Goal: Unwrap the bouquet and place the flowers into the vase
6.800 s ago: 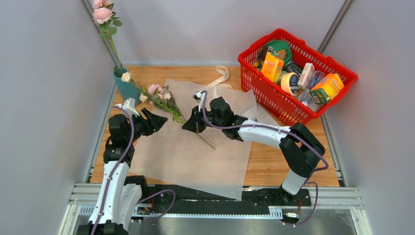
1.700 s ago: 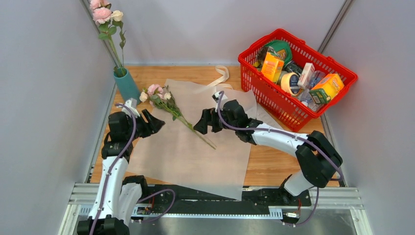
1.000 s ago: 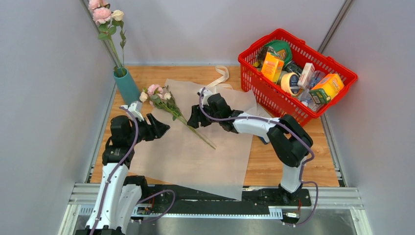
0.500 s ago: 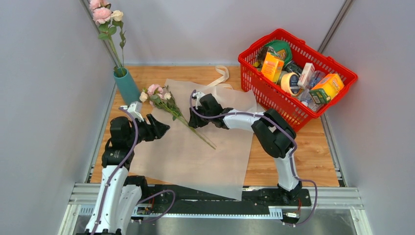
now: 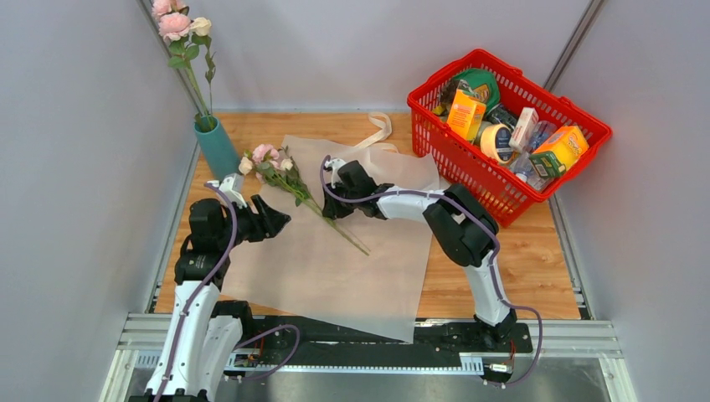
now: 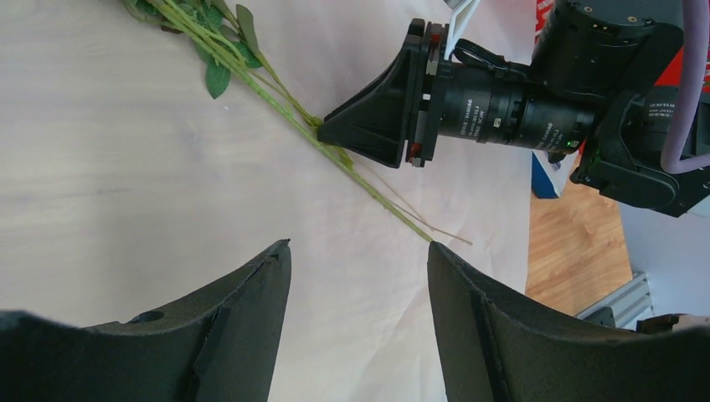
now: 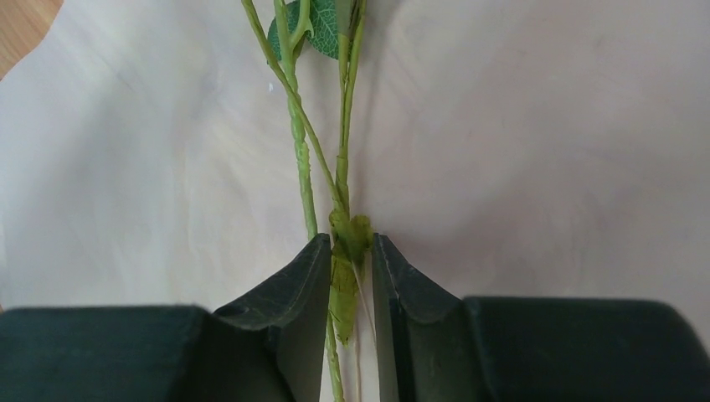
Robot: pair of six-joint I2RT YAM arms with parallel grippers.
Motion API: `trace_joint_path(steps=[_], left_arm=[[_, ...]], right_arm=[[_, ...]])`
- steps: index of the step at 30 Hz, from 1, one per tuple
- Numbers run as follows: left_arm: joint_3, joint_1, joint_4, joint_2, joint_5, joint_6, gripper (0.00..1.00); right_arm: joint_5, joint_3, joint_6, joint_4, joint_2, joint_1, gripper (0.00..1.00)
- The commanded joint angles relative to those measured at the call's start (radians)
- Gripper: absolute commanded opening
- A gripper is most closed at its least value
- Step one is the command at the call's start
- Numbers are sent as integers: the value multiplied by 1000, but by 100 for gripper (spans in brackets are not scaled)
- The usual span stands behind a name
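Note:
The teal vase (image 5: 218, 149) stands at the back left with three roses (image 5: 176, 25) upright in it. The bouquet lies unwrapped: its white paper (image 5: 335, 268) is spread flat, and the remaining flowers (image 5: 268, 159) lie on it, heads toward the vase. My right gripper (image 5: 328, 209) is low on the paper, its jaws (image 7: 350, 243) closed narrowly on the green stems (image 7: 343, 167) near their lower ends. My left gripper (image 5: 280, 222) hovers open left of the stems, nothing between its fingers (image 6: 358, 247). The left wrist view shows the stems (image 6: 276, 105) running into the right gripper's fingers (image 6: 368, 126).
A red basket (image 5: 435, 109) full of packets and tape rolls sits at the back right. A cream ribbon (image 5: 378, 130) lies loose on the wood behind the paper. Grey walls close in on both sides.
My right gripper has come down to the stems and its jaws have narrowed onto them. The left gripper has stayed where it was, open.

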Motion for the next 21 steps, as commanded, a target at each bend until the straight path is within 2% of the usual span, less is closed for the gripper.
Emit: trace_joint_path(steps=[1, 12, 15, 18, 21], left_arm=[[43, -4, 6, -8, -7, 15, 68], [45, -4, 4, -22, -21, 18, 69], [46, -4, 1, -19, -21, 15, 69], [45, -4, 0, -19, -23, 18, 69], [45, -4, 0, -24, -26, 16, 69]], right_arm=[[-4, 53, -21, 22, 1, 10, 27], [42, 122, -35, 19, 63, 22, 21], [51, 122, -34, 19, 63, 25, 14], [50, 119, -34, 19, 52, 27, 1], [62, 98, -27, 22, 14, 27, 0]])
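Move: The flower stems lie right at the right hand's open fingertips, about 1 cm ahead, 1 cm left and 1 cm below. From that hand the flower heads are about 16 cm ahead and 16 cm left, and the vase about 13 cm ahead and 27 cm left. The waiting left hand has the stems about 10 cm ahead, 11 cm to its right and 17 cm lower. The right fingers close from about a quarter open to nearly shut, pinching the thinner stems low over the paper while the thicker stem stays outside the left fingertip. Before that, the hand slides about 2 cm left and forward along the stems towards the leaves and heads, rising slightly, then sinks about 1 cm as the fingers shut. ##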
